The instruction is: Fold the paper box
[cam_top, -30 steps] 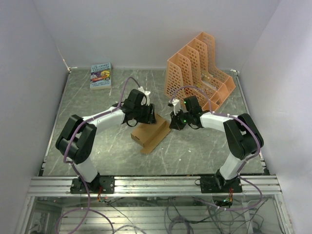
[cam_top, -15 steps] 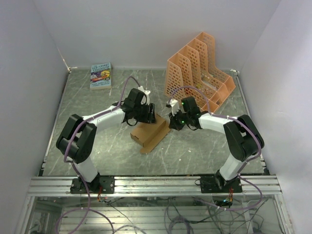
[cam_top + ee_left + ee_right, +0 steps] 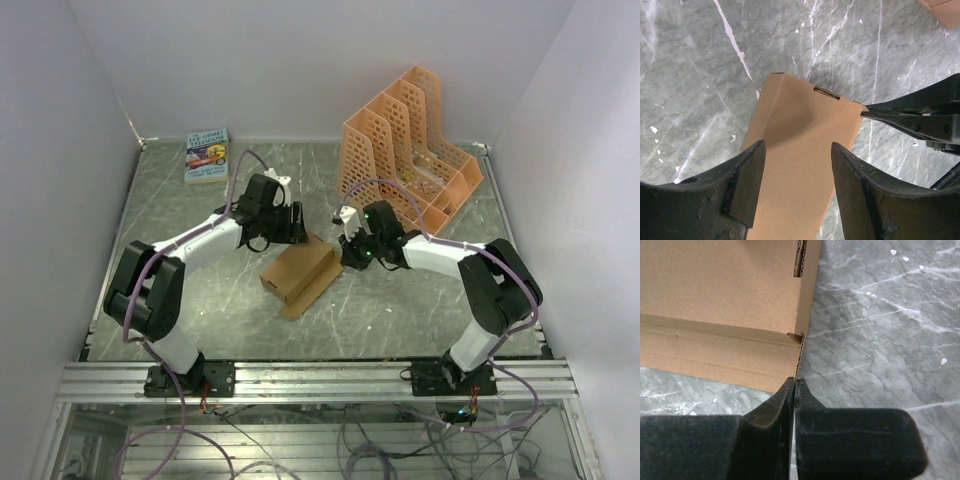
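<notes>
The paper box (image 3: 298,270) lies mid-table as a tan carton, with a flat flap spread along its near side. My left gripper (image 3: 291,226) hovers over its far end. In the left wrist view it (image 3: 797,147) is open, and the plain top of the box (image 3: 800,125) shows between the fingers, untouched. My right gripper (image 3: 343,250) is shut, with its tips at the box's right end. In the right wrist view the closed tips (image 3: 795,381) meet the corrugated edge of the box (image 3: 715,290) at a corner. The right fingers (image 3: 910,112) also show in the left wrist view.
An orange perforated file rack (image 3: 410,140) stands at the back right, just behind the right arm. A small printed book (image 3: 207,154) lies at the back left corner. White walls enclose the grey marbled table (image 3: 200,290) on three sides.
The left gripper has risen and shifted a little to the left, still over the box, and opened a little wider. The right gripper has barely moved, still at the box's end, and the box has slid slightly left.
</notes>
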Controlling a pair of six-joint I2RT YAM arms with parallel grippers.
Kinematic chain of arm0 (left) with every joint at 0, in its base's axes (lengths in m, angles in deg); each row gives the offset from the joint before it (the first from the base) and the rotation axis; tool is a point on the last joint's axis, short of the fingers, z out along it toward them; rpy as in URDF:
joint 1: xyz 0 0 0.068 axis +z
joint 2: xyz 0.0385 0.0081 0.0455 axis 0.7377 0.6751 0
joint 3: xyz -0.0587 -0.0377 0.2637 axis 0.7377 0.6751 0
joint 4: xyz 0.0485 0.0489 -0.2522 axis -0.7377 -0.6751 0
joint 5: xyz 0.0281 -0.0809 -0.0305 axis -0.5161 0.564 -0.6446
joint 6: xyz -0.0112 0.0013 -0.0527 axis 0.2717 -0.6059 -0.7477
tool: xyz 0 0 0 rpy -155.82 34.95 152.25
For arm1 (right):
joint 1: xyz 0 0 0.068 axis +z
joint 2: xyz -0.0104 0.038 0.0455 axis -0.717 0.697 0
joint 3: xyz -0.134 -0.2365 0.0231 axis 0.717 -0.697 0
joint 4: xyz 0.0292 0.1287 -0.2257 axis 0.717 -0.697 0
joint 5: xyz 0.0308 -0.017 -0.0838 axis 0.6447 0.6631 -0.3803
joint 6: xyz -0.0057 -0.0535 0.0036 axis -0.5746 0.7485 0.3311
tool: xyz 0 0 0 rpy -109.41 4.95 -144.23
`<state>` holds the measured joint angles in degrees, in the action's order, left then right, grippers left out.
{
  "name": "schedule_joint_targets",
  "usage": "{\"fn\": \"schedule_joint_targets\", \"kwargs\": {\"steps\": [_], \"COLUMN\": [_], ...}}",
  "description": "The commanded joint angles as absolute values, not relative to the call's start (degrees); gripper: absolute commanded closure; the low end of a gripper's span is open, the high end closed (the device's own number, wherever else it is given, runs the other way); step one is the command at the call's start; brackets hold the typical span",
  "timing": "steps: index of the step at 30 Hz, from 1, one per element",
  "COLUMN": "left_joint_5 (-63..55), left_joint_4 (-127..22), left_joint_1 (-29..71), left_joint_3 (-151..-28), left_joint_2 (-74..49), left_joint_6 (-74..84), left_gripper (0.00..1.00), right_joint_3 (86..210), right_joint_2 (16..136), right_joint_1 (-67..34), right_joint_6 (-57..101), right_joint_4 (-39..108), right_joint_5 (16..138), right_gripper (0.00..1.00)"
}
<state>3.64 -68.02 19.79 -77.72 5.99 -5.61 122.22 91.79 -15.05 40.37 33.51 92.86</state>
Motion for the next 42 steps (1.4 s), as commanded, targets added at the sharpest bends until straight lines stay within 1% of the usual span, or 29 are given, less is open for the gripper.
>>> {"fn": "schedule_joint_targets", "kwargs": {"steps": [1,5,9,10,11,15,16,19,22,25,27,30,33,37,42], "left_joint_5": [4.19,2.96,-8.48,-11.67,-14.54,-21.32,-22.25,-20.76,-19.24,-9.15,-4.59,-1.38,0.58,-0.43,-5.75], "left_joint_4": [-68.10,-65.26,-60.85,-58.74,-56.71,-53.56,-52.33,-49.01,-47.70,-47.48,-47.24,-49.11,-49.81,-50.94,-49.09], "left_joint_1": [19.65,17.26,9.60,7.64,6.30,4.91,4.91,4.93,5.38,7.23,7.33,7.05,7.00,6.62,3.45], "left_joint_3": [-77.87,-73.17,-65.32,-62.74,-60.28,-54.23,-53.12,-50.78,-51.32,-52.19,-52.59,-54.20,-55.15,-56.67,-53.47], "left_joint_2": [2.43,-7.32,-16.71,-18.67,-20.33,-24.05,-24.93,-26.23,-25.89,-23.58,-21.28,-17.74,-17.80,-18.04,-17.48], "left_joint_6": [-5.60,-5.26,-2.41,-1.80,-1.08,2.98,5.23,15.74,23.62,27.75,29.71,33.97,38.78,38.69,37.28], "left_gripper": [0.34,0.32,0.31,0.19,0.15,0.12,0.00,0.01,0.05,0.05,0.05,0.05,0.05,0.05,0.05], "right_joint_3": [122.49,122.91,122.10,121.63,121.20,120.16,119.79,117.74,115.89,114.18,112.54,110.94,110.49,110.11,110.25], "right_joint_2": [90.26,90.55,89.65,89.19,88.86,88.76,88.61,87.46,86.23,85.66,84.86,83.52,83.88,84.05,84.39], "right_joint_1": [-13.80,-13.49,-13.13,-13.12,-13.12,-13.11,-13.11,-13.07,-12.64,-12.42,-12.12,-10.78,-8.97,-6.70,-5.05], "right_joint_6": [39.99,38.61,36.92,36.29,35.66,33.30,32.69,32.23,32.41,31.61,30.64,29.76,29.06,27.48,27.03], "right_joint_4": [33.14,33.41,34.78,35.38,35.93,36.85,37.56,40.00,42.15,44.09,45.54,47.22,47.59,47.00,46.96], "right_joint_5": [90.82,90.53,91.71,91.98,92.28,93.96,94.27,94.60,93.62,92.62,91.98,89.78,87.56,83.83,81.31], "right_gripper": [1.00,1.00,1.00,1.00,1.00,1.00,1.00,1.00,1.00,1.00,1.00,1.00,1.00,1.00,1.00]}}
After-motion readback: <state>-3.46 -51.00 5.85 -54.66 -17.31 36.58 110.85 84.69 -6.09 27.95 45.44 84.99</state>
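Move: About 7 cm back from the left hand, 1 cm to its left and 7 cm below lies the middle of the paper box. The box's open flap is centred some 13 cm back and 3 cm right of that hand, and the flap corner roughly 7 cm back and 10 cm right, both 8 cm below. The right fingers already pinch that corner; from that hand the flap's middle lies 7 cm back and 8 cm left, the box's middle 1 cm back and 11 cm left, both 1 cm lower. Lifting about 8 cm while drawing back as far over the box, the left hand then sinks most of the way down again, opening its fingers wide and rolling some 50 degrees clockwise, to hang over the box near the groove beside the flap. The right hand keeps its pinch on the flap corner and draws it back about 4 cm and a little left. ##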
